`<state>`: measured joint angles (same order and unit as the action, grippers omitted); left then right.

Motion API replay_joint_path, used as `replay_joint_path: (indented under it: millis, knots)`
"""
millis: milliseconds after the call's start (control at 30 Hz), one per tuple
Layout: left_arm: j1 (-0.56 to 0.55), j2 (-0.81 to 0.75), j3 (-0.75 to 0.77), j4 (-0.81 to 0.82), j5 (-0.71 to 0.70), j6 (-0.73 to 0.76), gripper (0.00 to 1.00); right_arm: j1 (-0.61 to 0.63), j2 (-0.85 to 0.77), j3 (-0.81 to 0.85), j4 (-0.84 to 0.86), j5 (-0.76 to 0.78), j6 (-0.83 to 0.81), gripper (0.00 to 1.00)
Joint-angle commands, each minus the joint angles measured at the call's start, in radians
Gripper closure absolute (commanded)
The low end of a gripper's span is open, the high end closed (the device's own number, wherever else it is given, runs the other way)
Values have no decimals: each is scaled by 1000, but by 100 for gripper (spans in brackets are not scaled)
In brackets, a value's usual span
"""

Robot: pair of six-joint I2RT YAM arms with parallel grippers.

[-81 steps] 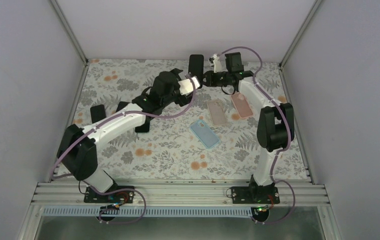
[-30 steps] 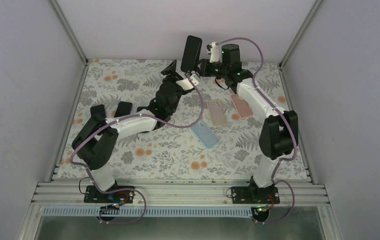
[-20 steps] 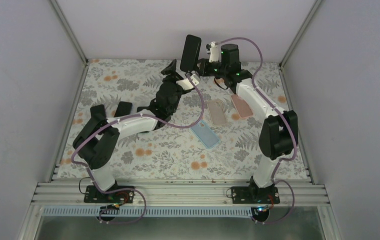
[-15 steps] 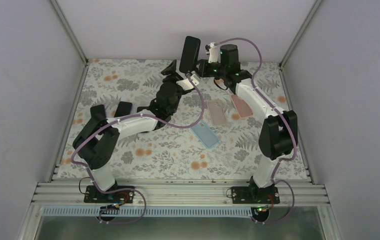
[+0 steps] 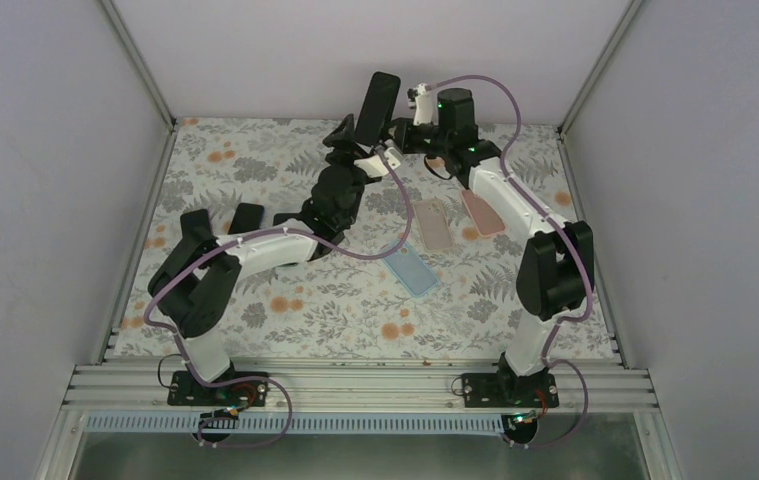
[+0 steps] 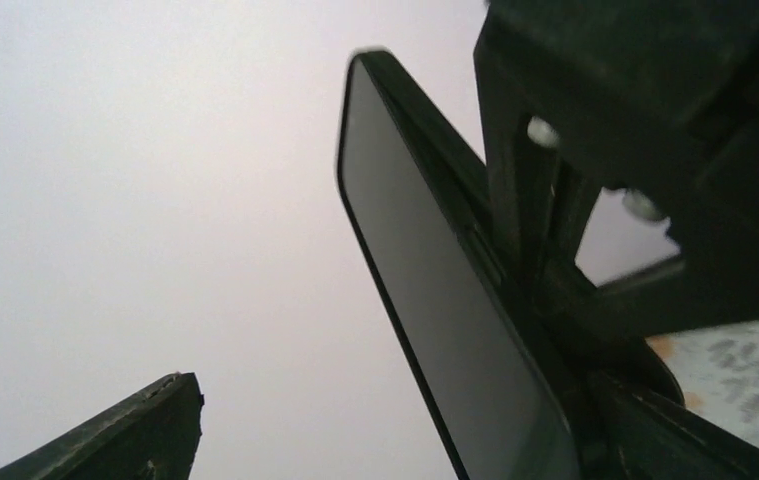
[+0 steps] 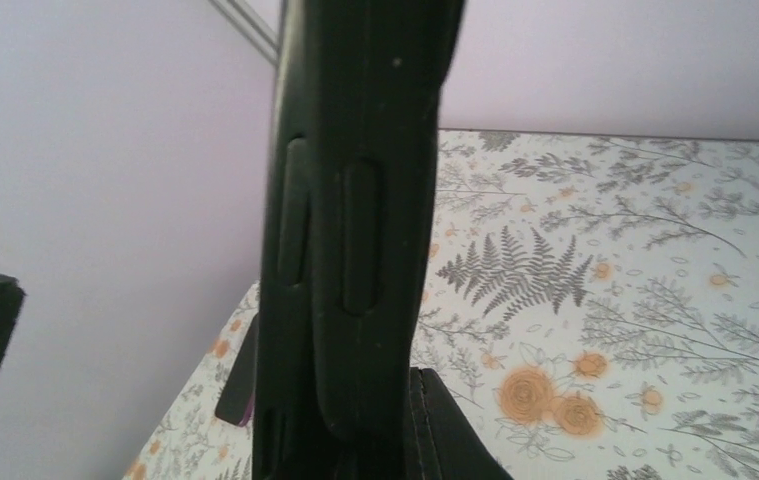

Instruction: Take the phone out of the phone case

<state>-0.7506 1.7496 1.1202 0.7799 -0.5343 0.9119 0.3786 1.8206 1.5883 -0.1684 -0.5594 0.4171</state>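
Note:
The black phone in its black case [image 5: 379,101] is held upright above the far middle of the mat by my right gripper [image 5: 407,133], which is shut on its lower part. In the right wrist view the case's edge with its side buttons [image 7: 355,220] fills the middle, clamped in that gripper [image 7: 375,440]. My left gripper [image 5: 348,140] is open just left of and below the phone. In the left wrist view the dark screen [image 6: 435,300] stands between the spread jaws of that gripper [image 6: 395,445], close to the right finger [image 6: 675,440] and far from the left finger [image 6: 125,440].
A blue case [image 5: 408,268], a pale pink case [image 5: 432,223] and an orange-pink case [image 5: 482,211] lie on the floral mat right of centre. Two black items [image 5: 193,226] [image 5: 245,215] lie at the left. Another dark flat item [image 7: 240,370] lies beneath my left arm.
My left gripper has risen and closed in on the phone's lower end. My right gripper has lifted the phone and tipped its top slightly toward the right.

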Motion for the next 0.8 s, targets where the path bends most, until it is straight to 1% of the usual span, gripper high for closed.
replay_joint_path:
  millis: [0,133,167,267,333,367,433,500,567,633,700,767]
  knots:
    - [1,0,6,354,-56,191,10,29,-26,-34,-4,-70,1,97]
    - [3,8,-1,493,-27,325,20,40,-33,-68,8,-82,-4,97]
    - [6,14,7,495,-27,334,24,45,-30,-72,8,-86,-4,96]
    - [22,25,28,467,-26,318,29,59,-35,-80,4,-85,-10,97]
    - [31,35,28,479,-26,324,35,65,-47,-87,5,-85,-13,97]
    - [34,38,26,481,-23,324,40,67,-53,-91,8,-87,-15,97]
    - [37,43,25,473,-17,318,56,70,-65,-98,11,-91,-13,97]
    - [37,46,21,476,-8,312,65,73,-69,-100,15,-94,-12,97]
    - [36,52,28,475,-11,305,77,81,-67,-101,14,-88,-17,97]
    - [34,55,31,473,-14,306,83,82,-61,-95,9,-77,-23,97]
    - [34,51,29,471,-15,308,90,80,-52,-91,2,-69,-31,97]
    - [34,44,23,472,-16,311,93,80,-47,-87,1,-55,-45,97]
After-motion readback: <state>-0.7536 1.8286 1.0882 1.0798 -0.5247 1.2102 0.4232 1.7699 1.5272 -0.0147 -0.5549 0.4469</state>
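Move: The cased phone stands roughly upright, its lower part between your wide-open left jaws; its middle lies about 3 cm ahead of the left gripper, 4 cm to the right and 5 cm up. From the right gripper, already pinching its lower edge, the middle is level fore and aft, 2 cm left and about 8 cm up. On the table, some 28 cm below the left gripper, the pink case lies level and 20 cm right, the blue case 13 cm back and 13 cm right. Close the left gripper from wide open to nearly shut, pinching the lower part of the cased phone, while tipping its fingers up some 10 degrees and rolling its left side up about as much; let it rise a little and settle about 1 cm higher. Meanwhile keep the right gripper's hold and carry the phone up 3 cm, left 2 cm and slightly back. ##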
